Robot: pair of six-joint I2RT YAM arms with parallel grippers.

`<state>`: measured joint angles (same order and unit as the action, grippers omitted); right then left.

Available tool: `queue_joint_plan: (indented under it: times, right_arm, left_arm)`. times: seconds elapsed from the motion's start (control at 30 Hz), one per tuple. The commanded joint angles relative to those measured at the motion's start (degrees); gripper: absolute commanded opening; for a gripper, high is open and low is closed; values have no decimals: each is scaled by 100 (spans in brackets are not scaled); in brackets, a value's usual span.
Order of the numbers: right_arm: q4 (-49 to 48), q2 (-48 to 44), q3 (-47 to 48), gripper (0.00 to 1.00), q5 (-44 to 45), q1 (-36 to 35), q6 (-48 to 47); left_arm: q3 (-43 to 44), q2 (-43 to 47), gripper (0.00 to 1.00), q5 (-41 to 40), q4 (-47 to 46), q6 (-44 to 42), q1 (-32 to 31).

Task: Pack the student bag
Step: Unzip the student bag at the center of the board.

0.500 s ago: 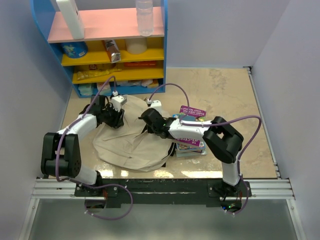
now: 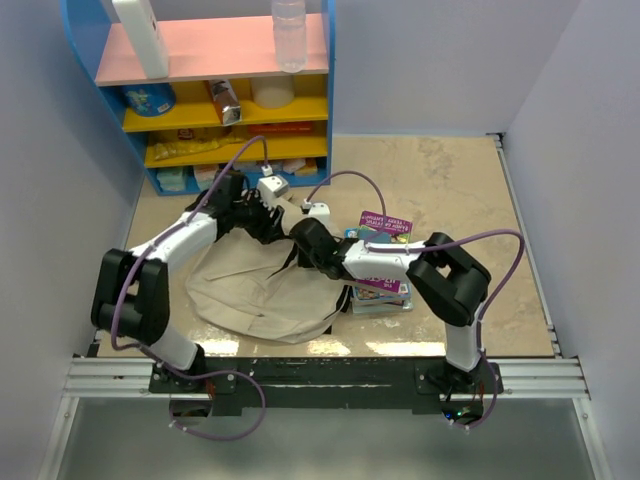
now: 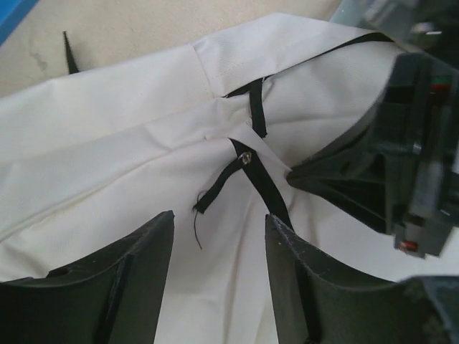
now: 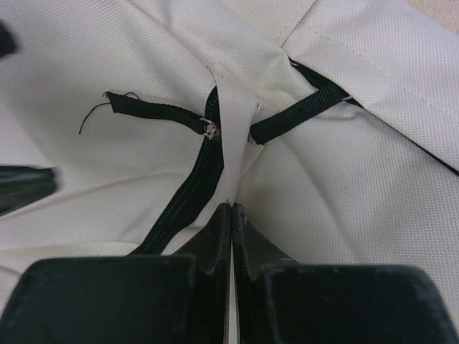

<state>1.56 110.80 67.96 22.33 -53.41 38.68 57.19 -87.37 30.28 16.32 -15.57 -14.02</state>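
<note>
The student bag (image 2: 250, 290), cream fabric with black zippers, lies slumped on the floor between the arms. My right gripper (image 2: 298, 240) is at its upper edge, shut on a pinched fold of the bag's fabric (image 4: 231, 204) beside the black zipper (image 4: 183, 204). Two black pull tabs (image 4: 154, 111) lie just beyond the fold. My left gripper (image 2: 262, 215) hovers close by on the left, open over the cream fabric (image 3: 107, 143) with nothing between its fingers (image 3: 143, 251). A black pull tab (image 3: 219, 190) lies just ahead of it.
A stack of colourful books (image 2: 385, 262) lies to the right of the bag, under my right arm. A blue shelf unit (image 2: 230, 100) with yellow shelves, boxes and a bottle (image 2: 289, 35) stands at the back left. Walls close both sides.
My left gripper moved right and back along the bag's top edge toward the right gripper and opened wider. The right gripper closed on the fabric.
</note>
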Motion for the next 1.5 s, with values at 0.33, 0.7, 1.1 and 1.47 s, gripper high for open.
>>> queue_joint_plan:
  times: [0.33,0.7,1.1,1.47]
  right_arm:
    - [-51,-42,-557,0,-308,261,35]
    - [-130,73,-486,0,-475,305,52]
    - [-173,-41,-547,0,-519,384,114]
    - [-473,38,-635,0,-747,586,272]
  left_arm:
    - [838,-1292,57,267,-314,-481,-250]
    - [619,-1098,57,242,153,-1895,-312]
    - [548,-1256,25,-110,29,-2099,-488]
    - [82,-852,0,-23,117,-2011,-488]
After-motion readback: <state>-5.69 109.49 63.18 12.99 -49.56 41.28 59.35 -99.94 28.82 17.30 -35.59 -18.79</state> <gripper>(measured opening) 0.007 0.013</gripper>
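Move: The black pull tab of the student bag's zipper lies about 2 cm to the right of my open left hand, level with it fore and aft, some 7 cm below. Its slider is about 2 cm farther right, and a second black strap lies some 5 cm to the right of the tab and 2 cm farther out. From my right fingertips, already shut on the bag cloth beside the zipper, the tab is roughly 3 cm ahead and 5 cm left, at about their height. I drop my open left hand about 7 cm in all onto the zipper pull tab, first reaching forward and a little right, then easing back as the wrist turns some 20 degrees clockwise. Its fingers shut and pinch the tab during the last bit of sinking. My right hand stays put, keeping its pinch on the cloth fold and rolling slightly. ##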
